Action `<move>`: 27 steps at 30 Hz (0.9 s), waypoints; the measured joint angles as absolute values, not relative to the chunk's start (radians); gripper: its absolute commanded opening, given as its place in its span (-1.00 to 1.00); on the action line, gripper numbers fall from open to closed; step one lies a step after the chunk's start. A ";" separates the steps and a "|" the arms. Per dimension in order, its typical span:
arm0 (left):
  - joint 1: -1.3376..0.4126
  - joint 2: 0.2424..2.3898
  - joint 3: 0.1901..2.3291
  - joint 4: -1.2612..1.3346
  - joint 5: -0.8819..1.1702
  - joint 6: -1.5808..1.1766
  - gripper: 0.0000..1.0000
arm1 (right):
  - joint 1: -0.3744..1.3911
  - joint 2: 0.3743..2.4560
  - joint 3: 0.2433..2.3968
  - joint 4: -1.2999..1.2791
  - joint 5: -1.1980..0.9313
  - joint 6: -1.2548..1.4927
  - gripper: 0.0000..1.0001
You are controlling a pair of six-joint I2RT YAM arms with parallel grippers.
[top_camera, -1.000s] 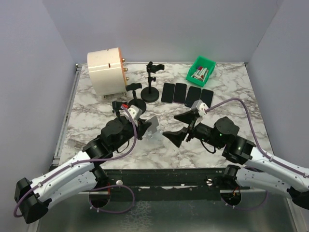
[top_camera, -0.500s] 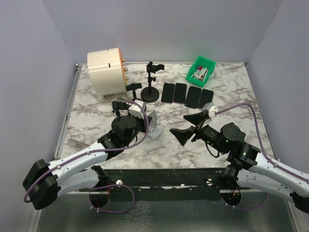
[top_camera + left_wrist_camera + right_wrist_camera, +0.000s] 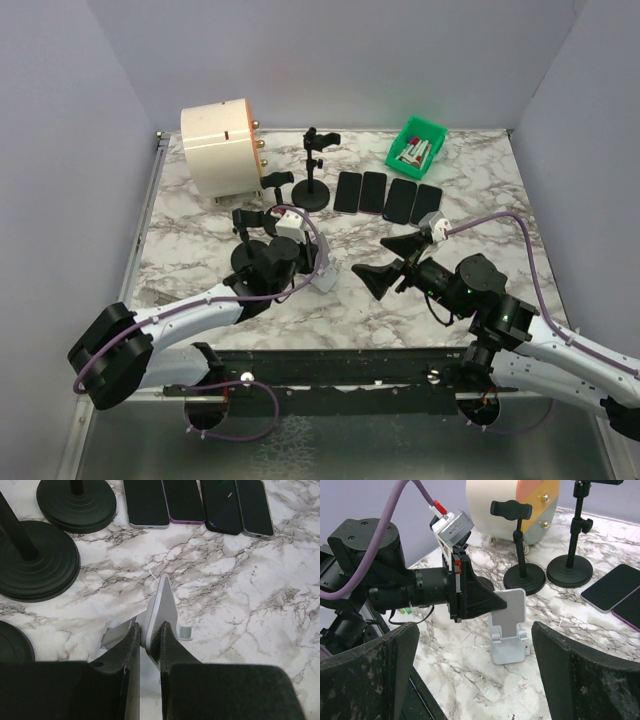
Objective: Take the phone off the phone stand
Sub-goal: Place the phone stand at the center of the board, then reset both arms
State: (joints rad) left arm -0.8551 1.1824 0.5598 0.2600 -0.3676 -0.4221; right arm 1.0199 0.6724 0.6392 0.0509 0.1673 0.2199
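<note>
The white phone stand (image 3: 323, 270) sits with its base on the marble and holds no phone. It also shows in the left wrist view (image 3: 163, 602) and the right wrist view (image 3: 509, 625). My left gripper (image 3: 314, 262) (image 3: 148, 630) is shut on the stand's upright back plate, gripping it by its side edge. My right gripper (image 3: 372, 258) (image 3: 475, 628) is open wide and empty, facing the stand's front from a short way off. Several dark phones (image 3: 386, 196) lie flat in a row at the back, also in the left wrist view (image 3: 146, 502).
Two black clamp stands with round bases (image 3: 311, 194) (image 3: 570, 570) stand behind the white stand. A big white cylinder (image 3: 220, 148) is at the back left, a green bin (image 3: 418, 145) at the back right.
My left arm has stretched forward and its gripper, still shut on the stand, has come down. My right gripper moved a little to the right, then held still.
</note>
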 measured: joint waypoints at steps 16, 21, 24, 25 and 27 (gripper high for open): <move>-0.852 1.055 0.559 0.230 -0.383 -0.425 0.65 | 1.020 0.666 0.641 0.005 0.177 0.218 0.97; -0.852 0.924 0.579 0.115 -0.358 -0.431 0.98 | 1.020 0.660 0.659 -0.027 0.199 0.217 0.99; -0.852 0.867 0.648 0.023 -0.352 -0.437 0.98 | 1.020 0.660 0.678 -0.041 0.239 0.218 0.99; -0.852 0.856 0.679 -0.005 -0.353 -0.443 0.98 | 1.020 0.660 0.683 -0.046 0.258 0.218 0.99; -0.852 0.849 0.747 -0.062 -0.367 -0.459 0.98 | 1.020 0.660 0.691 -0.051 0.308 0.226 0.99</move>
State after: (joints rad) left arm -0.8520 0.8486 0.7471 -0.0616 -0.3668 -0.4591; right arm 1.0199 0.6598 0.6910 -0.0505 0.3077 0.2260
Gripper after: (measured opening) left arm 0.989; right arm 0.995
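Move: My left hand still pinches the upper edge of the silver phone stand's back plate; the stand's middle lies about 5 cm below, 1 cm back and 3 cm right. From this hand the near black stand is about 18 cm left and 6 cm ahead, and the middle black stand 19 cm ahead, 8 cm left. From my right hand the phone stand lies roughly 9 cm ahead, 14 cm left and 19 cm down. With the phone stand set on the board, I hold my left hand in place and spread its fingers to let go of the back plate. Then I lift straight off it, faster and faster, some 13 cm up, easing a few centimetres left and back as the fingers open wide and tip slightly upward. My open right hand drifts about 2.5 cm, mainly right. ##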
